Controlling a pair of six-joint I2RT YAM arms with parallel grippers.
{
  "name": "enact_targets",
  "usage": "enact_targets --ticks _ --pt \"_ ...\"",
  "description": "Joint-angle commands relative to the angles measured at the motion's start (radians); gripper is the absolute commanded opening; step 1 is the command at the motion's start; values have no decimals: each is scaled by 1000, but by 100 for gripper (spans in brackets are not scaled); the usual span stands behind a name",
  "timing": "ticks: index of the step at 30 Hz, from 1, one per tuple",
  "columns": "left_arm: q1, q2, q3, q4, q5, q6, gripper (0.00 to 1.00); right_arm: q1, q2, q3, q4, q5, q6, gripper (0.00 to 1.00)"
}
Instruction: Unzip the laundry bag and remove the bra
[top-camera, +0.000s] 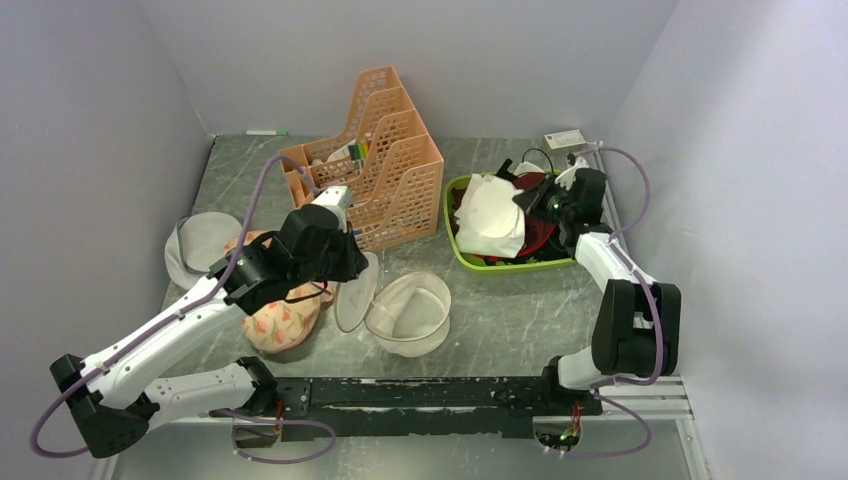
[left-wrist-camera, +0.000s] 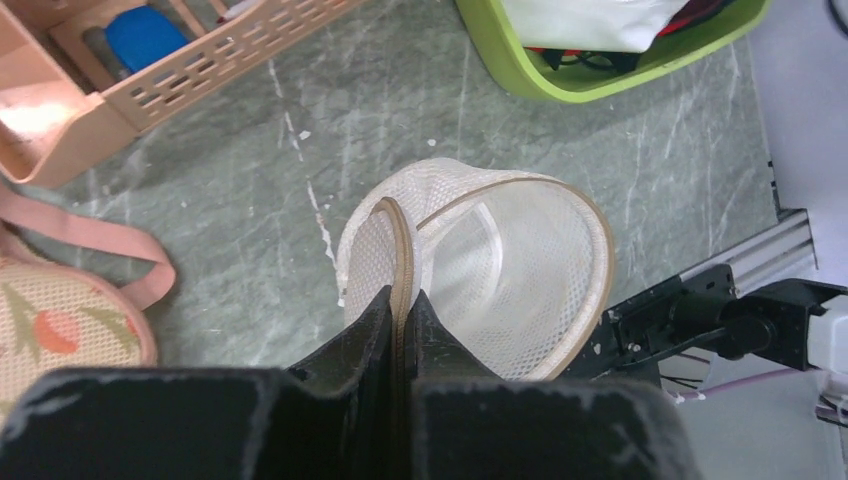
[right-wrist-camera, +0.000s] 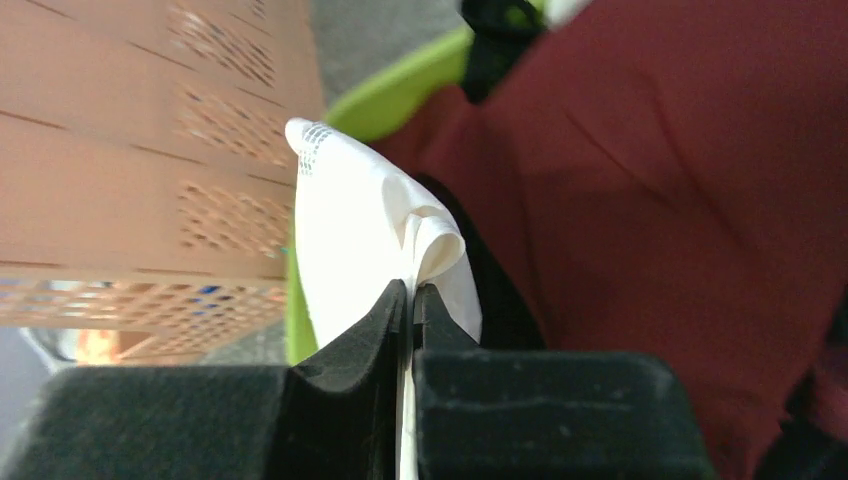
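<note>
The laundry bag (top-camera: 410, 315) lies open on the table, a white mesh drum with beige trim, and nothing shows inside it in the left wrist view (left-wrist-camera: 520, 270). My left gripper (top-camera: 350, 262) (left-wrist-camera: 403, 293) is shut on the beige zipper edge of its round flap (top-camera: 355, 295). My right gripper (top-camera: 527, 200) (right-wrist-camera: 410, 285) is over the green basket, shut on a white cloth (top-camera: 492, 215) (right-wrist-camera: 340, 220). Dark maroon fabric (right-wrist-camera: 680, 200) lies right beside it in the basket (top-camera: 538, 238).
The green basket (top-camera: 462, 250) (left-wrist-camera: 520, 70) holds black and red garments. An orange slotted organizer (top-camera: 385, 170) (left-wrist-camera: 150, 70) stands behind the bag. A peach floral pouch (top-camera: 285, 320) (left-wrist-camera: 60, 320) and a greyish round flat bag (top-camera: 200, 245) lie at the left.
</note>
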Motion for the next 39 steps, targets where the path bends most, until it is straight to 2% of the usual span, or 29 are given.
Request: enact_targets --ticks 1,4,10,11,13,15,16,18,21,26,28,31,33,37,39 --pt "5 40 54 70 112 54 17 -12 31 -68 19 116 -87 0" --pt "6 72 64 96 150 70 20 -13 39 -45 -29 120 -130 1" --pt "-6 157 94 129 177 63 23 -13 -90 11 -143 159 -167 36" --pt "-22 170 104 123 144 54 23 -13 -119 19 -162 168 -171 40" --pt "-91 198 134 102 -13 37 22 -12 -177 27 -198 171 -182 48" --pt "-202 231 165 81 -160 10 23 -12 -233 31 -231 169 -186 53" --pt "-284 283 205 54 -286 -20 22 -11 -285 37 -255 153 -181 53" --pt "-353 348 232 19 -413 -60 19 -11 -328 43 -277 128 -171 53" --pt "-435 442 269 -50 -611 -119 21 -11 -392 64 -310 89 -160 53" --pt "-526 650 388 -136 -736 -143 21 -11 -474 110 -370 86 -172 54" --pt "-552 755 459 -226 -798 -189 22 -11 -502 118 -394 96 -180 54" --pt "-562 909 553 -349 -837 -247 25 -12 -535 118 -412 101 -185 54" --pt "-567 972 580 -354 -826 -226 27 -11 -553 118 -416 96 -183 55" --pt "-579 997 542 -184 -751 -62 42 -11 -582 118 -422 79 -177 55" --pt "-582 970 477 -67 -698 16 47 -12 -593 118 -422 84 -177 55"
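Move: The left hand holds the rim of the laundry bag's lid; the bag's body lies about 8 cm to its right, 6 cm back and 18 cm below. The patterned pouch sits some 17 cm to this hand's left and 2 cm back. Holding the white bra, the right hand is over the green basket, whose middle is about 1 cm to its right, level fore and aft, 11 cm down. The maroon garment lies in the basket, 3 cm ahead and 3 cm right of the right hand. Dipping about 5 cm into the green basket, the right hand spreads its fingers, lets go of the white bra, then rises some 20 cm while drawing back. Meanwhile the left hand swings the lid about 15 cm right across the bag's mouth, then sinks some 13 cm at its right edge, rolling about 45 degrees left side up as its fingers part around the zipper rim. ##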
